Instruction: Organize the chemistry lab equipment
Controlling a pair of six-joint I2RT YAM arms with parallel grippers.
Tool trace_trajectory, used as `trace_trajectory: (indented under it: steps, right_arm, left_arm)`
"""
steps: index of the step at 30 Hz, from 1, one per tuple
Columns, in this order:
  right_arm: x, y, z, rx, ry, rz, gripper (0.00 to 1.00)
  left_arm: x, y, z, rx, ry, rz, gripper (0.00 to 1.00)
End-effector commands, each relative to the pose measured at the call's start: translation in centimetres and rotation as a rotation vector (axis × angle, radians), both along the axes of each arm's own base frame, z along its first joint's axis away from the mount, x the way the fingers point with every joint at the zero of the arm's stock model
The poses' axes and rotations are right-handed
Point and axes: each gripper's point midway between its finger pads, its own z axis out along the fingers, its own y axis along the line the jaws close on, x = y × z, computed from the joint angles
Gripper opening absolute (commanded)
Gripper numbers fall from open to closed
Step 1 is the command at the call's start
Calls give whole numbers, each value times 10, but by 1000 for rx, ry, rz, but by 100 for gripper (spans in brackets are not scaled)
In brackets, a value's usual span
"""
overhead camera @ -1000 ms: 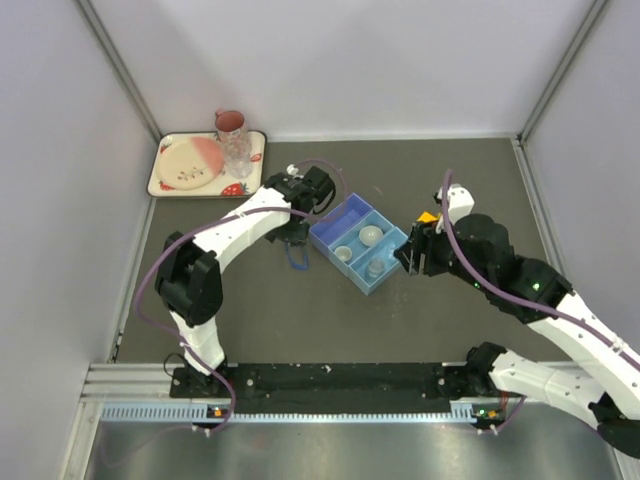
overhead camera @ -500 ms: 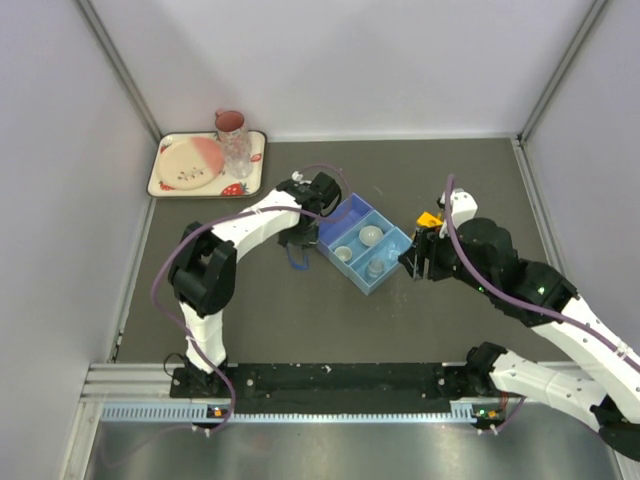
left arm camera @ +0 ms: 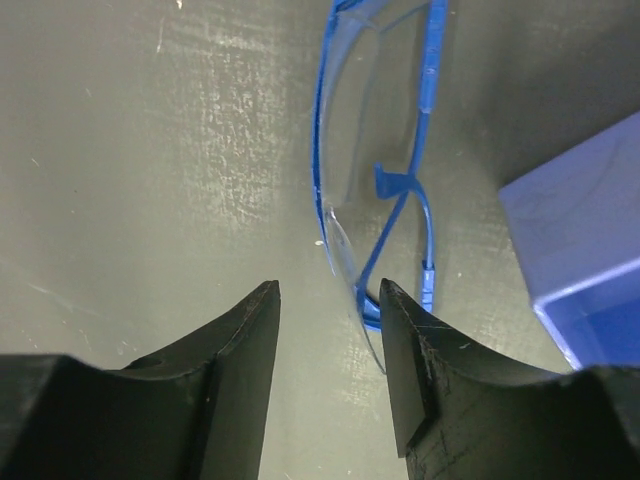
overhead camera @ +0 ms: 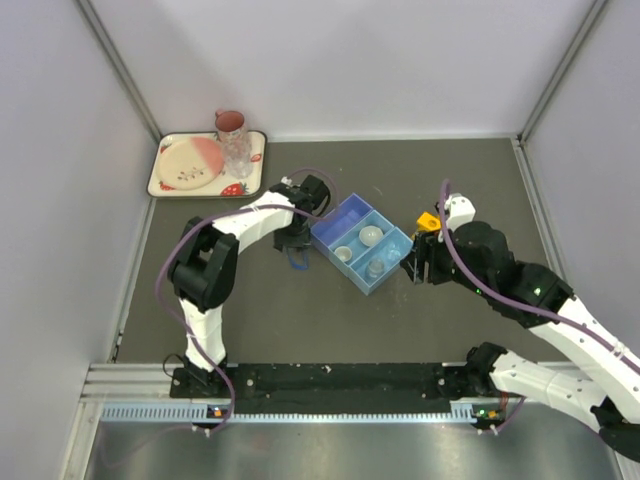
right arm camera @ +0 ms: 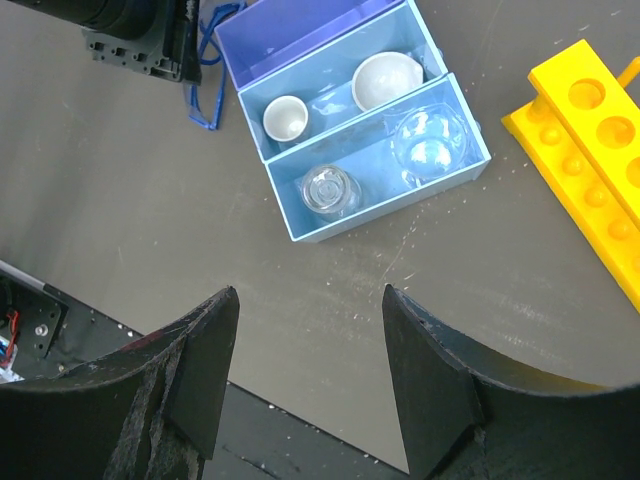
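The blue divided tray (overhead camera: 348, 215) (right arm camera: 310, 25) sits mid-table. It holds two small white round dishes (right arm camera: 285, 117) (right arm camera: 385, 80), a small clear beaker (right arm camera: 330, 190) and a clear round dish (right arm camera: 430, 140). Blue-rimmed goggles (left arm camera: 375, 180) (overhead camera: 297, 260) lie on the table just left of the tray. My left gripper (left arm camera: 325, 295) hangs open right over them, with the near end of the lens beside the right finger (left arm camera: 420, 370). The yellow holed tube rack (right arm camera: 590, 140) (overhead camera: 428, 220) lies right of the tray. My right gripper (right arm camera: 308, 292) is open and empty, above bare table on the tray's near right.
A cream strawberry-patterned tray (overhead camera: 255, 145) stands at the back left with a pink-and-cream plate (overhead camera: 192, 162), a pink mug (overhead camera: 230, 122) and a clear tumbler (overhead camera: 238, 155). Grey walls close in three sides. A black rail (overhead camera: 330, 378) runs along the near edge.
My left arm's elbow has swung in to the right while its gripper stays over the goggles, jaws a touch narrower. The right gripper has drifted slightly nearer.
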Motion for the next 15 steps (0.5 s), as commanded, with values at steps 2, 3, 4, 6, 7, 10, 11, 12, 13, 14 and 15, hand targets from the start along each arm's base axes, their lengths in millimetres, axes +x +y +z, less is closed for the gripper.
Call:
trace_trajectory:
  steps: [2, 3, 4, 6, 7, 10, 11, 12, 13, 14, 15]
  right_arm:
    - [1, 0, 2, 5, -16, -5, 61]
    - [1, 0, 3, 9, -17, -6, 61]
    - [1, 0, 1, 7, -13, -7, 61]
    - [1, 1, 1, 5, -12, -5, 61]
    - [1, 1, 1, 7, -11, -7, 60]
    - [2, 2, 1, 11, -10, -7, 61]
    - [2, 2, 2, 12, -13, -6, 61]
    - [2, 2, 1, 13, -11, -7, 60]
    - [2, 3, 2, 13, -11, -4, 60]
    - [2, 3, 2, 13, -12, -5, 60]
    - [2, 3, 2, 15, -11, -4, 60]
  left_arm:
    - [7, 1, -9, -23, -9, 24, 45]
    - [8, 1, -9, -26, -11, 25, 43]
    - [6, 1, -10, -27, -8, 23, 40]
    - [6, 0, -11, -31, -2, 15, 23]
    - [7, -1, -10, -34, -4, 10, 15]
    - [5, 1, -12, -21, 5, 2, 0]
    - [5, 3, -12, -17, 3, 5, 0]
    - [5, 6, -12, -5, 0, 7, 0]
    - [5, 8, -10, 3, -2, 9, 0]
    - [5, 10, -8, 9, -8, 15, 0]
    - [6, 13, -7, 28, -15, 17, 0]
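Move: The blue-strapped goggles lie right under the left hand, their near end between the open fingertips, their middle about 5 cm ahead, 1 cm right and 1 cm lower. The blue box's middle is some 14 cm right and 2 cm ahead; the small cup inside it is about 10 cm right, level with the hand. From the idle right hand the goggles lie roughly 19 cm ahead, 25 cm left and 21 cm lower. The left fingers shut fully, pinching the goggles' near end, as the hand eases about 1 cm left. ##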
